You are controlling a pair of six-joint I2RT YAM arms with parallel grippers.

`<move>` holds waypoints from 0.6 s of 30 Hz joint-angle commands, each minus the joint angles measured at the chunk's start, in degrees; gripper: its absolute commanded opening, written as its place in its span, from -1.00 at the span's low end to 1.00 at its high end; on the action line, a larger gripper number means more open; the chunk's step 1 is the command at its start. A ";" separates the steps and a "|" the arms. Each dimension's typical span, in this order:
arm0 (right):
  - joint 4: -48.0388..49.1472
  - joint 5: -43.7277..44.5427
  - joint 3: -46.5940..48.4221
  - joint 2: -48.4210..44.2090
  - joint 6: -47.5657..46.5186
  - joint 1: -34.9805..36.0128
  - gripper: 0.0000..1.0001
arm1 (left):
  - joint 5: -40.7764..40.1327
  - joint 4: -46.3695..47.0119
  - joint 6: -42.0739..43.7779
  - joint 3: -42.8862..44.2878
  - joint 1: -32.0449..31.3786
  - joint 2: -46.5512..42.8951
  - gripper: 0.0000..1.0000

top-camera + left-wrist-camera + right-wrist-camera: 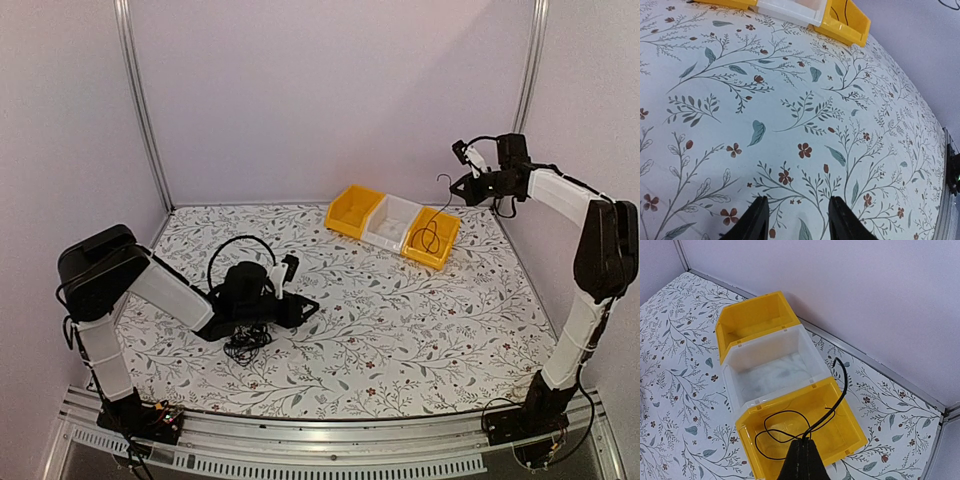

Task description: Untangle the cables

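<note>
A small clump of thin black cables (246, 346) lies on the floral table just below my left arm's wrist. My left gripper (308, 308) points right beside the clump. In the left wrist view the left gripper (799, 220) is open over bare cloth with nothing between its fingers (758, 220). My right gripper (458, 186) is raised at the back right. It (802, 452) is shut on one thin black cable (840, 390). This cable (430, 238) hangs in loops into the nearest yellow bin (752, 440), with one end curling upward.
Three bins stand in a row at the back: a yellow bin (347, 224), a white bin (383, 238) and the yellow bin (425, 262) under the right gripper. Walls and a metal frame (140, 100) enclose the table. An aluminium rail (300, 455) runs along the near edge.
</note>
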 commanded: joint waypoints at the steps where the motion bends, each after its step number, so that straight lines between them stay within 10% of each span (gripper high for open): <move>1: 2.76 3.20 -0.12 2.48 -0.52 0.05 -1.00 | 0.91 0.09 -0.10 1.41 -0.67 1.81 -0.20; 18: -7.48 7.93 4.48 16.87 2.71 2.89 -1.00 | 1.20 -0.03 -0.12 1.20 -0.69 0.11 -0.20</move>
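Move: The right yellow bin, into which the cable held by the right hand is going, has its middle about 7 cm ahead of that hand, 4 cm to its left and some 20 cm below. The white bin adjoins it, about 13 cm ahead and 11 cm left of the right hand; the left yellow bin is roughly 18 cm ahead and 20 cm left, both equally low. From the left hand, the right yellow bin lies about 28 cm ahead, 23 cm right and 2 cm lower. The cable, still pinched in the right hand's shut fingers with its loops dangling into the right yellow bin, is lowered some 12 cm almost straight down towards that bin, slowly at first and then briskly. The fingers tip about 15 degrees further downward on the way and keep their hold. ##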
